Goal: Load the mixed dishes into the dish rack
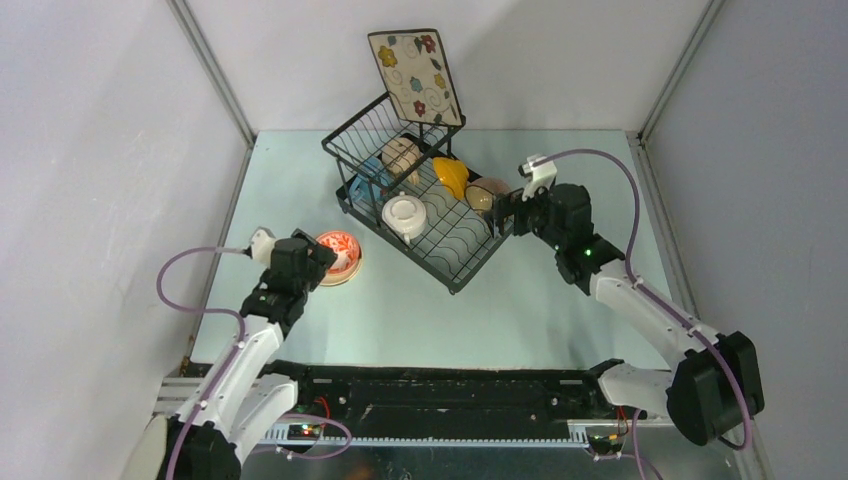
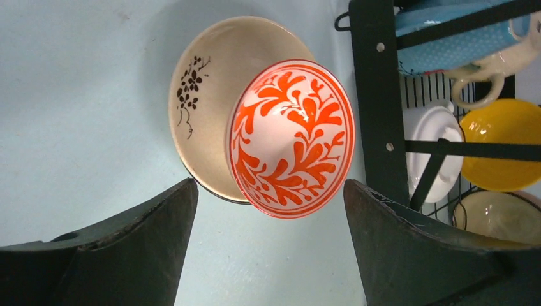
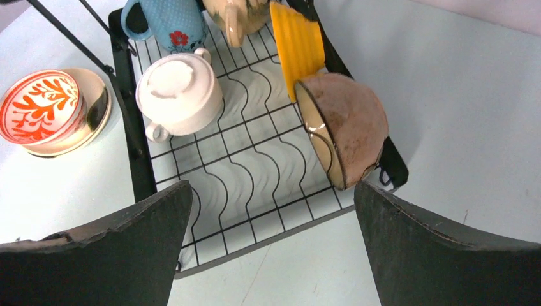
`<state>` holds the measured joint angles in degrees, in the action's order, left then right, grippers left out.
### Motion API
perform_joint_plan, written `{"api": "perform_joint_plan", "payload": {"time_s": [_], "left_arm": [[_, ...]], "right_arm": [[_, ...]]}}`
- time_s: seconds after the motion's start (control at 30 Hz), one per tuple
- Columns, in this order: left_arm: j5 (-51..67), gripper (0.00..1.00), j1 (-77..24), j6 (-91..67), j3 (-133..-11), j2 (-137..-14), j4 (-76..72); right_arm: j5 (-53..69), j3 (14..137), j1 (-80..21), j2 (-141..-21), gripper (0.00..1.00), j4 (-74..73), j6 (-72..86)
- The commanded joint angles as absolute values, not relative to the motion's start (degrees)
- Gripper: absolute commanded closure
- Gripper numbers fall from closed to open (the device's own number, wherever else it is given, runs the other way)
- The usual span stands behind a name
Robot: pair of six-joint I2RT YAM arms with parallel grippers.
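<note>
The red-patterned bowl point(image 2: 290, 137) rests on the cream round plate point(image 2: 204, 95) on the table, left of the black dish rack point(image 1: 465, 255). My left gripper point(image 2: 270, 197) is open and empty, just short of the bowl point(image 1: 337, 250). My right gripper point(image 3: 271, 188) is open and empty over the rack's near right corner, beside the tan bowl point(image 3: 344, 127). The rack also holds the orange-yellow bowl point(image 3: 293, 44), white two-handled bowl point(image 3: 178, 95), blue mug point(image 3: 163, 22) and beige mug point(image 3: 239, 16). The square floral plate point(image 1: 415, 75) leans at its far end.
The rack's black side rail point(image 2: 373, 95) runs close to the right of the red bowl. Grey walls enclose the table on the left, back and right. The arm bases sit on a black rail point(image 1: 440, 395) at the near edge.
</note>
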<state>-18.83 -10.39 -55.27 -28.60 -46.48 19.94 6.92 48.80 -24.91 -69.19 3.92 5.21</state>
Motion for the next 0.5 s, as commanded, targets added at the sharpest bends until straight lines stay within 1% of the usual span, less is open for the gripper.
{"api": "perform_joint_plan", "payload": {"time_s": [0.0,0.13,0.23,0.33,0.4,0.47], "left_arm": [[-23.2,0.11,-9.8,-60.2,-28.3,-48.9,19.9],[-23.8,0.13,-9.8,-61.0,-28.4,-52.5,18.8],[-24.0,0.19,-9.8,-61.2,-28.9,-55.3,17.9],[-24.5,0.27,-9.8,-61.3,-29.4,-56.6,17.3],[-24.9,0.31,-9.8,-61.8,-29.5,-57.2,17.1],[-24.9,0.32,-9.8,-62.0,-29.4,-57.8,16.8]], "right_arm": [[3.3,44.2,-26.1,-64.5,0.00,9.3,5.6],[2.6,41.6,-26.4,-62.9,0.00,11.2,4.9],[1.6,40.5,-26.4,-62.5,0.00,12.3,5.1],[1.4,39.8,-26.5,-62.5,0.00,13.0,5.2],[1.5,39.7,-26.4,-62.6,0.00,12.9,5.2],[1.7,39.7,-26.4,-62.7,0.00,12.8,5.2]]}}
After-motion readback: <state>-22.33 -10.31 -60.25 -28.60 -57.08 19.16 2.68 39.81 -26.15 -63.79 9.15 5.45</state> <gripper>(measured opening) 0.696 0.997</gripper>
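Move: The red-patterned bowl sits about 3 cm ahead of the left hand, 3 cm to its right and some 7 cm below, stacked on a beige plate whose middle is about 3 cm ahead, 2 cm right and 9 cm down. In the rack the white cup stands some 8 cm ahead and 16 cm right of the left hand, about 5 cm lower. From the empty right hand the red bowl is roughly 34 cm left, 5 cm back and 17 cm below. The left hand sinks almost straight down about 4 cm towards the near left rim of the red-patterned bowl, edging roughly 1 cm left as its fingers tip some 10 degrees further down, turn slightly counter-clockwise and draw in from nearly full opening to about 0.7, so the gap comes to straddle the rim, with no touch to be seen yet. The empty right hand, fingers still wide open, eases about 2 cm down and 2 cm back with a little drift to its right, away from the brown bowl in the rack, and then settles. ##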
